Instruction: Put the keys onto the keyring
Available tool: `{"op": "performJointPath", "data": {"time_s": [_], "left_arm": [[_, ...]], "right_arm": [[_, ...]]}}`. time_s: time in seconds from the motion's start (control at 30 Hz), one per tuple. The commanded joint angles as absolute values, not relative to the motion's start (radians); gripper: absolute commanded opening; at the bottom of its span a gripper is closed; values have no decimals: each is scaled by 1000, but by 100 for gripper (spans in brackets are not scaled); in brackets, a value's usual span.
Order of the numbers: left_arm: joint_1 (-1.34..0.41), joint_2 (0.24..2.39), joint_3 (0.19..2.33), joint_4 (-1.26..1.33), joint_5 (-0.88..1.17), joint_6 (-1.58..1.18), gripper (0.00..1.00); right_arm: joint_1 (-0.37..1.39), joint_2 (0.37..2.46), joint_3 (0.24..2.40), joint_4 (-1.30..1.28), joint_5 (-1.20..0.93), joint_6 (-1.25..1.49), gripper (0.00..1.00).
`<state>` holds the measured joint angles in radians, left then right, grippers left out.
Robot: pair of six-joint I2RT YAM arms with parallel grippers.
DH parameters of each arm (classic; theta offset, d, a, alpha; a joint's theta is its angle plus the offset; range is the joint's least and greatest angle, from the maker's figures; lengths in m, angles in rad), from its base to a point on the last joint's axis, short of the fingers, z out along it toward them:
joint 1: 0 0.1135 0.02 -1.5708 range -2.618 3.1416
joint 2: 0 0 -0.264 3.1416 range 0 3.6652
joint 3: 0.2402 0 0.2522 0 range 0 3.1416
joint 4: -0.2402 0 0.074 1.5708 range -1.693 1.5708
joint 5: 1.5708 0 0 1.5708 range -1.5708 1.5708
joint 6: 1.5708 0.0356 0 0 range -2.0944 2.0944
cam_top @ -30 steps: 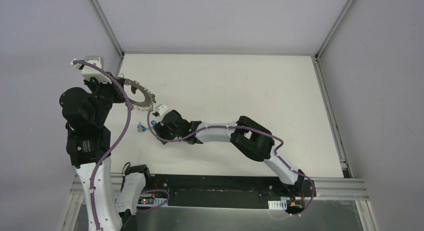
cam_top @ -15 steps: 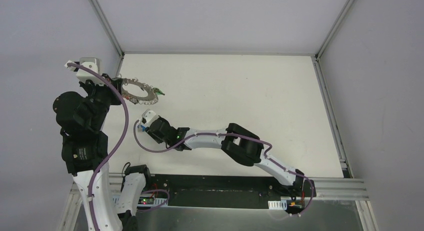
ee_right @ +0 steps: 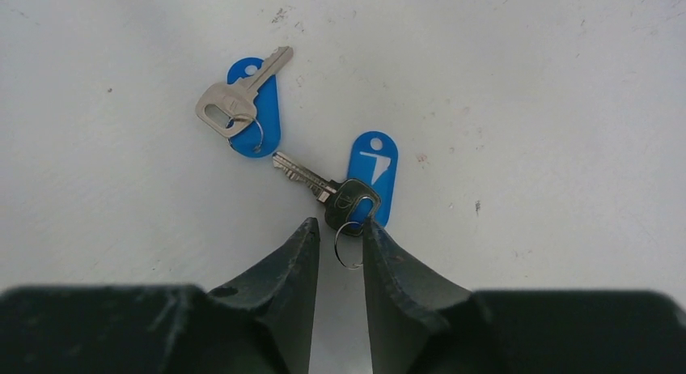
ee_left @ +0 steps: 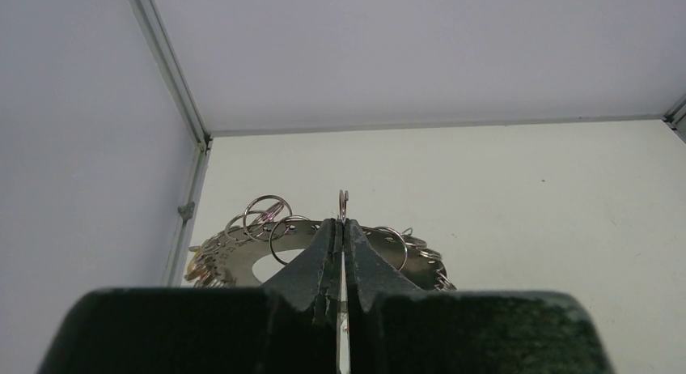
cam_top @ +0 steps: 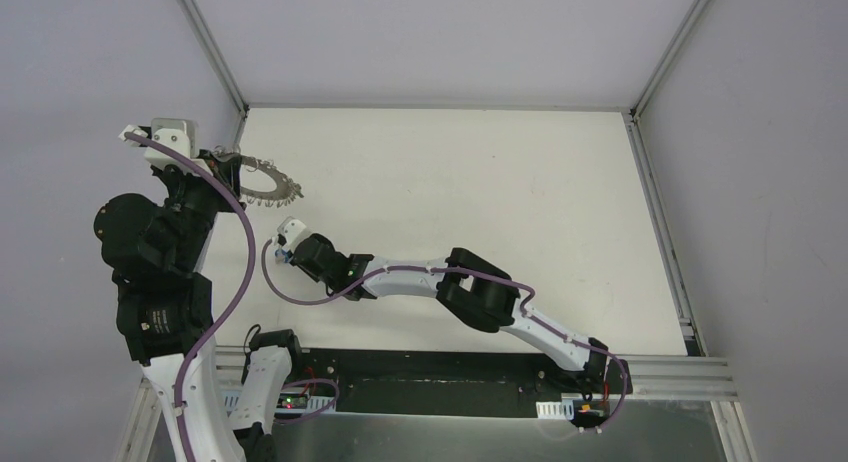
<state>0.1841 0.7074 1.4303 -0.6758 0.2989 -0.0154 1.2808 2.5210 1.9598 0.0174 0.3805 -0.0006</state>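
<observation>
My left gripper is shut on the keyring, a grey metal ring edged with wire loops, and holds it above the table's far left corner. In the left wrist view the keyring lies flat behind the shut fingertips of the left gripper. Two keys lie on the table. A black-headed key with a blue tag has its small wire ring between the narrowly open fingers of my right gripper. A silver key rests on another blue tag. The right gripper covers both from above.
The table's metal frame rail and the grey wall run close along the left of the keyring. The rail also shows in the left wrist view. My right arm stretches across the near part of the table.
The right gripper has moved left and down over the two blue-tagged keys, its jaws narrowing. The left gripper has moved the keyring only slightly.
</observation>
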Motion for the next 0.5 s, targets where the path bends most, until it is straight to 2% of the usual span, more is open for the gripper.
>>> {"op": "performJointPath", "data": {"time_s": [0.0, 0.13, 0.33, 0.47], "left_arm": [[185, 695, 1460, -632, 331, -15, 0], [186, 682, 1448, -639, 335, -16, 0], [185, 671, 1426, -646, 364, -26, 0], [185, 664, 1417, -649, 394, -35, 0]], "right_arm": [[1279, 2575, 1953, -84, 368, -10, 27], [1279, 2555, 1925, -84, 376, -13, 19], [1278, 2476, 1802, -7, 410, -17, 0], [1276, 2409, 1708, 45, 424, -15, 0]]}}
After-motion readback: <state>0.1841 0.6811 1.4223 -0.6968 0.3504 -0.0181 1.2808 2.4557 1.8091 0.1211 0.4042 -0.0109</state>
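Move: The black-headed key with its blue tag lies just beyond the right fingertips, about 2 cm ahead, 1 cm left and 1 cm below, its small wire ring already between the half-open fingers. The steel key on the other blue tag lies some 6 cm to the right hand's left, 1 cm ahead and 1 cm below. From the left hand, high up and already pinching the keyring, the black-headed key is roughly 44 cm below, 5 cm ahead and 2 cm right. Hold the right gripper low over the table and shut its fingers fully on the small wire ring of the black-headed key, then draw the pinched ring about 1.5 cm to the right, away from the steel key, with hardly any wrist turn. Keep the keyring pinched in the left gripper while easing it about 1 cm back and 1 cm right. ##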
